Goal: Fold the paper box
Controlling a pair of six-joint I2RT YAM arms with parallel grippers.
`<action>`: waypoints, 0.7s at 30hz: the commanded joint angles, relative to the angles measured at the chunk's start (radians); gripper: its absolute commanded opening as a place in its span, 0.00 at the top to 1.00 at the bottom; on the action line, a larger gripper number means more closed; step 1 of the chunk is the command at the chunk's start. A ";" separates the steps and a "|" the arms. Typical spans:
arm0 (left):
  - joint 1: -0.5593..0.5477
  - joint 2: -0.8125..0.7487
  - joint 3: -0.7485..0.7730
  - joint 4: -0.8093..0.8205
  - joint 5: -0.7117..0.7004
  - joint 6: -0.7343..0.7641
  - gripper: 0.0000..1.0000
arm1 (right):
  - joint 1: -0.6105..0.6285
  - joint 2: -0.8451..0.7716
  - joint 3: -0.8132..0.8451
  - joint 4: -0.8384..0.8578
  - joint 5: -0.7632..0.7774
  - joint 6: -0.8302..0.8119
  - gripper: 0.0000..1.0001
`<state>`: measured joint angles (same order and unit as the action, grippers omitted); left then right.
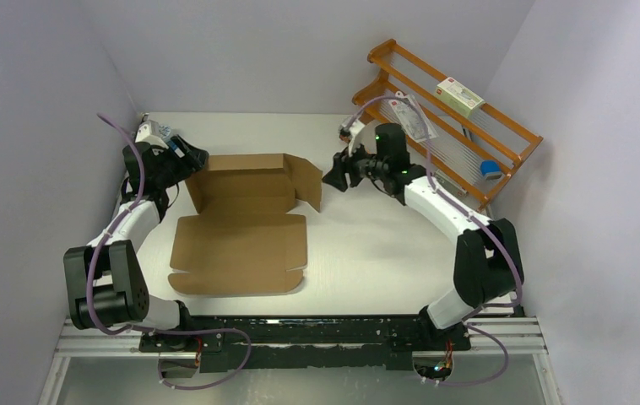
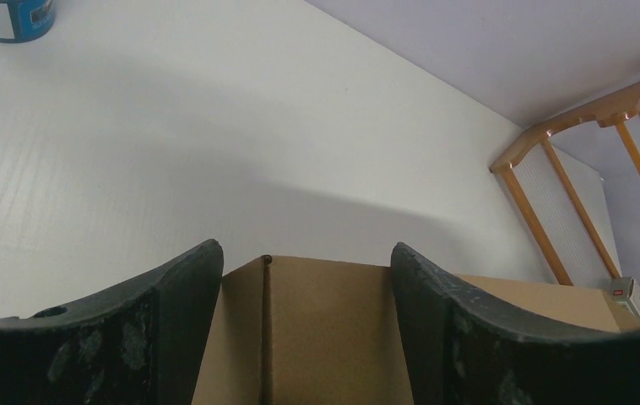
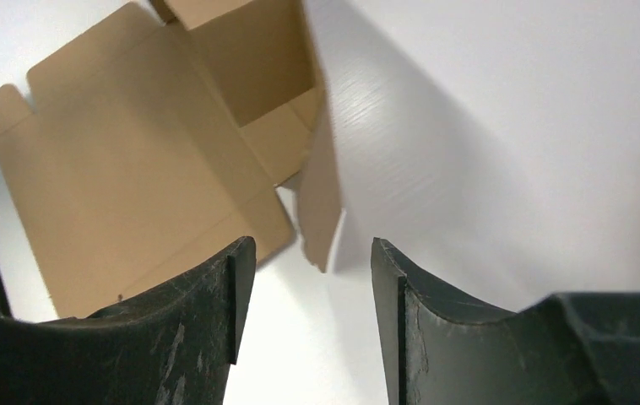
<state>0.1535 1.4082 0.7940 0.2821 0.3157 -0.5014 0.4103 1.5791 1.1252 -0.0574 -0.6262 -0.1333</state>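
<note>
The paper box [image 1: 241,245] is brown cardboard lying left of the middle of the table. Its near panel lies flat, and its back part [image 1: 245,181] has raised walls. My left gripper [image 1: 192,160] stands at the box's back left corner. In the left wrist view that gripper [image 2: 306,249] is open wide, with the corner of the box [image 2: 325,329] standing between its fingers. My right gripper [image 1: 338,173] hovers just right of the raised right flap [image 1: 308,181]. In the right wrist view this gripper [image 3: 312,245] is open and holds nothing, with the flap's edge [image 3: 321,202] a little ahead of it.
An orange wooden rack [image 1: 469,126] stands at the back right with a white carton [image 1: 458,95], a clear packet [image 1: 414,118] and a blue roll [image 1: 491,169]. A blue and white container [image 2: 8,17] sits by the left wall. Grey walls close in three sides.
</note>
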 commanded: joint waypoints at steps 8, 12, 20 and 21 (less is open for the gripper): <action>-0.002 0.021 -0.001 -0.066 0.046 0.044 0.23 | -0.096 0.132 0.130 0.084 -0.045 -0.082 0.43; -0.002 0.018 -0.001 -0.063 0.053 0.037 0.23 | -0.048 0.250 0.161 0.100 -0.068 -0.165 0.41; -0.003 0.015 -0.011 -0.031 0.103 0.011 0.24 | 0.073 0.311 0.130 0.134 -0.170 -0.328 0.39; -0.003 0.015 -0.013 -0.030 0.106 0.009 0.24 | 0.078 0.311 0.124 0.135 -0.188 -0.335 0.39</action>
<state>0.1535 1.4105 0.7937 0.2836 0.3595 -0.4942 0.4606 1.9064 1.2617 0.0330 -0.7124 -0.3763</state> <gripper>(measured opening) 0.766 0.616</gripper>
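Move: The box's right side flap, standing open, lies about 6 cm left of the right hand, roughly level with it fore and aft and 9 cm lower. The box's back wall is some 20 cm to this hand's left and 3 cm ahead; the flat front panel is about 21 cm left and 16 cm back. For the left hand, whose fingers still straddle the box's far left corner, that flap is about 24 cm right, 4 cm back and 8 cm down. Right hand arcs 7 cm forward, then left, back and 9 cm down to the side flap's outer face. ##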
